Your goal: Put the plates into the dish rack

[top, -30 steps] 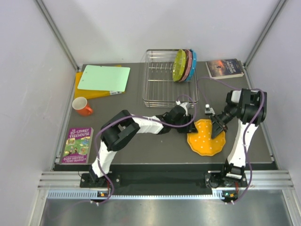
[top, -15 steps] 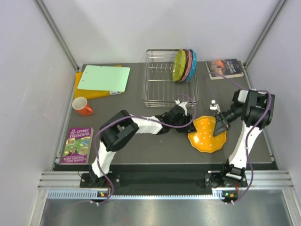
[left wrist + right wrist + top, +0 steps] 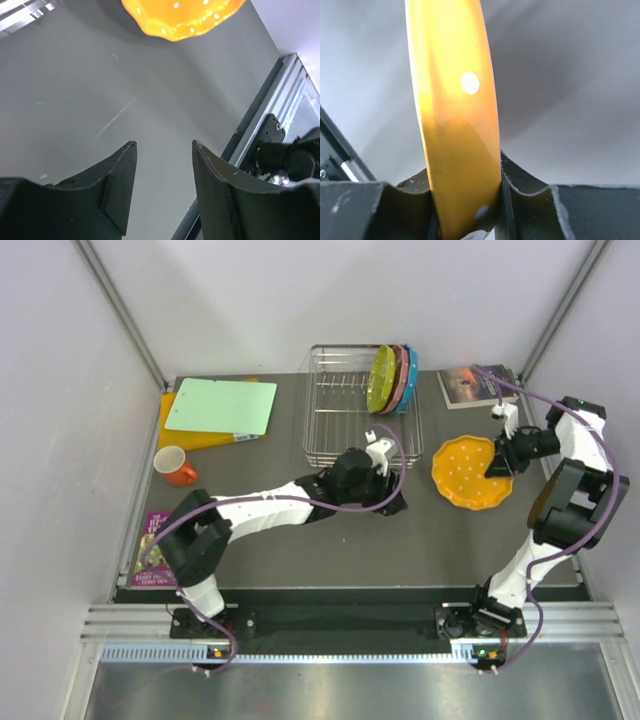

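Note:
My right gripper [image 3: 498, 462] is shut on the rim of the orange plate [image 3: 465, 472], holding it off the table to the right of the dish rack [image 3: 350, 445]. In the right wrist view the orange plate [image 3: 452, 75] stands edge-on, pinched in the right gripper [image 3: 465, 167]. Three plates stand upright at the rack's right end: yellow-green [image 3: 381, 379], pink [image 3: 400, 378] and blue [image 3: 411, 375]. In front of the rack my left gripper [image 3: 393, 504] hovers low over the table. It appears open and empty in the left wrist view [image 3: 164, 144], with the orange plate [image 3: 182, 17] ahead.
A green cutting board [image 3: 222, 405] lies on an orange board at the back left, and an orange mug [image 3: 175, 465] stands in front of it. One book [image 3: 160, 550] lies at the front left, partly under my left elbow. Another book [image 3: 477, 384] lies back right.
The right gripper closed on the orange plate's rim, lifted it off the table and carried it back and to the right. The left gripper drew back leftward, away from the plate.

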{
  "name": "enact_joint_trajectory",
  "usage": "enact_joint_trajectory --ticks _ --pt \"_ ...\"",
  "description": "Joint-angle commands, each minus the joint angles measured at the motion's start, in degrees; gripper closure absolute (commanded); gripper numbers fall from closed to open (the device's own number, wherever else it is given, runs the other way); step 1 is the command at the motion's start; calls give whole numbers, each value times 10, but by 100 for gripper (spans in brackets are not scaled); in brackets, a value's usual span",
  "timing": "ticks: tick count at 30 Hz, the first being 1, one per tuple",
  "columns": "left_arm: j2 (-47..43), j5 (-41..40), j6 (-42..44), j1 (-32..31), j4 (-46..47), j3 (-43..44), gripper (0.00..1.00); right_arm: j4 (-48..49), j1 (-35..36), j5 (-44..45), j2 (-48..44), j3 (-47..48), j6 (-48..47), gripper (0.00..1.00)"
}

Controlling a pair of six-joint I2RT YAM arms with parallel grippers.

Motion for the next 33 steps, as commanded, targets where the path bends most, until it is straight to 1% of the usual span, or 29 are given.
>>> enact_joint_trajectory --ticks 1,3,4,6,7,8,10,11,12,13,14,15,16,17,18,19,20,21,22,24,25,26,27,28,29,30,32,33 --pt "-72 2 89 23 -44 -18 47 -85 -2 -112 -50 28 0 100" --pt "-94 4 100 40 -58 -30 46 -85 -8 -145 -43 39 31 100" --pt "-101 4 113 45 -61 -32 46 -84 -17 -183 -40 45 43 100" --pt "-122 -1 124 60 -64 -38 46 -83 -28 -217 -38 82 87 100" --pt "-130 0 130 71 -91 -38 46 -81 -35 -244 -35 100 106 100" --pt "-136 1 134 78 -97 -39 46 -82 -39 -255 -30 144 146 100" --pt "-154 0 153 97 -110 -38 46 -81 -44 -272 -26 196 185 100" --pt "-159 -1 161 104 -114 -38 46 -80 -44 -274 -22 254 220 100" --pt "-171 -8 170 114 -115 -39 46 -80 -43 -277 -17 287 240 100" --pt "-176 -12 171 136 -111 -40 46 -77 -42 -279 -11 355 290 100" --pt "-181 -15 171 150 -110 -42 46 -66 -41 -279 0 379 328 100" --pt "-190 -17 171 165 -108 -42 46 2 -39 -270 -7 381 373 100" --pt "-196 -23 172 189 -104 -43 46 36 -32 -260 -19 370 431 100" --pt "-206 -28 174 199 -98 -42 46 62 -25 -249 -38 350 450 100" --pt "-213 -34 178 209 -94 -42 45 90 -17 -232 -40 352 467 100" --pt "-219 -37 181 229 -90 -42 45 103 -2 -220 -40 359 489 100" --pt "-225 -46 186 238 -84 -41 44 115 8 -210 -36 379 530 100" --pt "-236 -53 190 247 -82 -39 44 138 19 -179 -38 387 544 100" --pt "-240 -59 192 266 -81 -39 44 151 46 -162 -39 394 570 100" --pt "-248 -61 191 284 -84 -34 44 173 72 -138 -27 428 603 100" --pt "-250 -65 187 302 -87 -34 43 180 98 -131 -18 444 652 100" --pt "-252 -68 180 310 -88 -33 43 191 110 -119 -4 466 682 100" --pt "-254 -67 167 318 -90 -34 43 235 120 -102 -3 460 718 100" --pt "-254 -68 165 328 -89 -35 43 255 137 -94 -2 452 770 100" --pt "-256 -73 164 332 -90 -37 43 269 146 -78 3 446 794 100" --pt "-255 -90 163 336 -90 -37 42 295 156 -53 3 439 806 100" --pt "-246 -105 164 348 -86 -39 42 284 194 -11 11 455 786 100" --pt "-240 -129 167 353 -83 -39 42 283 206 14 16 460 782 100"
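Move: The orange plate is already pinched in the right hand by its right side, clear of the table. The free slot just left of the lime plate in the rack lies about 27 cm ahead of that hand and 29 cm left, nearly level. The lime plate stands some 25 cm left and 27 cm ahead, the pink one roughly 20 cm left and 27 cm ahead, and the book 32 cm ahead, 8 cm right, lower down. From the left hand the slot is about 35 cm ahead, 6 cm left. Upward above all, some 25 cm, and forward about half as far, the right hand carries the orange plate towards the rack, swinging left only in the second half; it keeps its pinch while the wrist turns clockwise and its left side rises. The empty left hand sweeps left, forward and up, out of the rack's front, fingers staying half open and turning counter-clockwise. ##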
